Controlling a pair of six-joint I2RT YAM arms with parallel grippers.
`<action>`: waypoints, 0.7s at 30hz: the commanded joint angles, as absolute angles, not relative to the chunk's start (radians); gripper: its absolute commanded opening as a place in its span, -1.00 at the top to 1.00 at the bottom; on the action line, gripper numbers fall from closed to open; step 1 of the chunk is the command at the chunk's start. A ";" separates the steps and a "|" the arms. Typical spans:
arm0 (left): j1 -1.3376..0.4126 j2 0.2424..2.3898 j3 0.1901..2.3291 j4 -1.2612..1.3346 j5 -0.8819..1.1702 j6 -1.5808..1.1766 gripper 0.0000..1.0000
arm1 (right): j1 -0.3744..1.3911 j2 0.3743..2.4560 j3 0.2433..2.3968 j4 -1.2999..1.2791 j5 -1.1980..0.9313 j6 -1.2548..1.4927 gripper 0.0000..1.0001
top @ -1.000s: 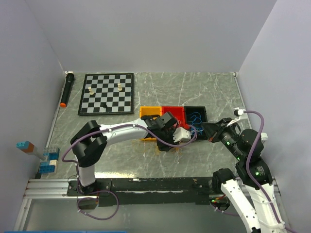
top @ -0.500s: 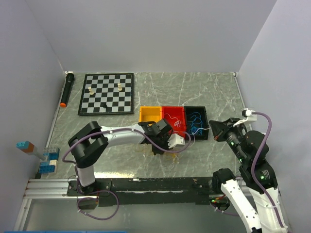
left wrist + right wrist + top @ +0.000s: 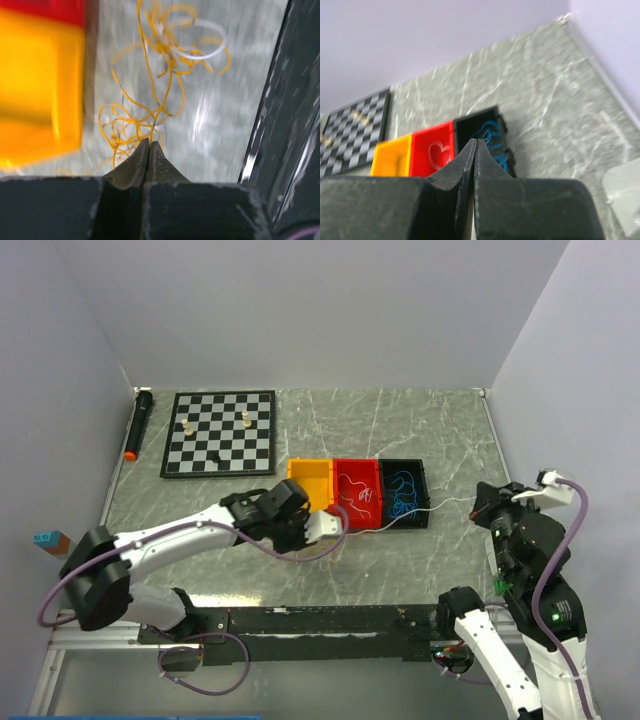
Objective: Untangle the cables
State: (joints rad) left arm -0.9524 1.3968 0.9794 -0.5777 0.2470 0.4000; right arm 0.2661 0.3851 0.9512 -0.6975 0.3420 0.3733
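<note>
The cables lie round three bins. A yellow cable (image 3: 167, 60) lies tangled on the table in front of the yellow bin (image 3: 312, 480), with a white strand (image 3: 207, 50) through it. My left gripper (image 3: 149, 142) is shut on a yellow strand at its tips, and stands just in front of the bins (image 3: 338, 530). A white cable (image 3: 440, 506) stretches from the bins' front to my right gripper (image 3: 474, 502), which is shut on its end. In the right wrist view that gripper (image 3: 475, 141) is shut, with the strand hidden. Blue cable (image 3: 403, 485) lies in the black bin.
The red bin (image 3: 357, 485) holds a white loop (image 3: 436, 150). A chessboard (image 3: 220, 432) with a few pieces lies at the back left, a black marker (image 3: 137, 425) beside it. Toy blocks (image 3: 50, 538) stand at the left edge. Walls close in the table.
My left gripper has shut on the yellow strand and drawn back to the left. The right gripper has pulled away to the right, stretching the white cable out.
</note>
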 commanded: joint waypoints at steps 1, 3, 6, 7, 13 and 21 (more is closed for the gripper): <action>-0.922 1.289 0.847 -0.676 0.158 0.480 0.99 | 0.273 0.380 1.040 -0.692 0.486 0.339 1.00; -0.908 1.235 0.783 -0.672 0.112 0.497 0.98 | 0.273 0.377 1.054 -0.678 0.514 0.325 1.00; -0.876 1.165 0.706 -0.655 0.058 0.520 0.98 | 0.273 0.387 1.083 -0.657 0.557 0.292 1.00; -0.864 1.146 0.683 -0.650 0.046 0.526 0.99 | 0.273 0.390 1.095 -0.652 0.577 0.278 1.00; -0.782 1.078 0.580 -0.627 0.003 0.578 0.99 | 0.273 0.416 1.144 -0.597 0.656 0.193 1.00; -0.715 1.017 0.401 -0.551 -0.136 0.690 0.98 | 0.275 0.410 1.170 -0.542 0.802 0.095 1.00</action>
State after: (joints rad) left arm -0.7498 1.0454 0.4706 -0.5610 -0.0349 0.6167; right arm 0.2684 0.4320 1.1091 -0.6331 0.6655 0.1913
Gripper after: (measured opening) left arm 0.021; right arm 0.006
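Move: The yellow cable tangle with the white loop lies about 7 cm to the right of my left hand, level with it in reach and some 8 cm below; one of its yellow strands is already in my left fingertips. The yellow box is roughly 15 cm ahead and 3 cm to the right of that hand, the red one 14 cm ahead and 14 cm to the right. From my high right hand, holding the white cable's end, the tangle is about 30 cm left and 31 cm below, level in reach; the black box is 11 cm ahead, 14 cm left. I draw the two cables apart: my left hand, still pinching the yellow strand, sweeps about 17 cm left while sinking some 8 cm towards the table, its fingers swinging to point more steeply down. My right hand keeps the white cable pinched and backs off up and to the right, away from the tangle, roughly 7 cm each way, turning clockwise. Both grippers stay shut. ##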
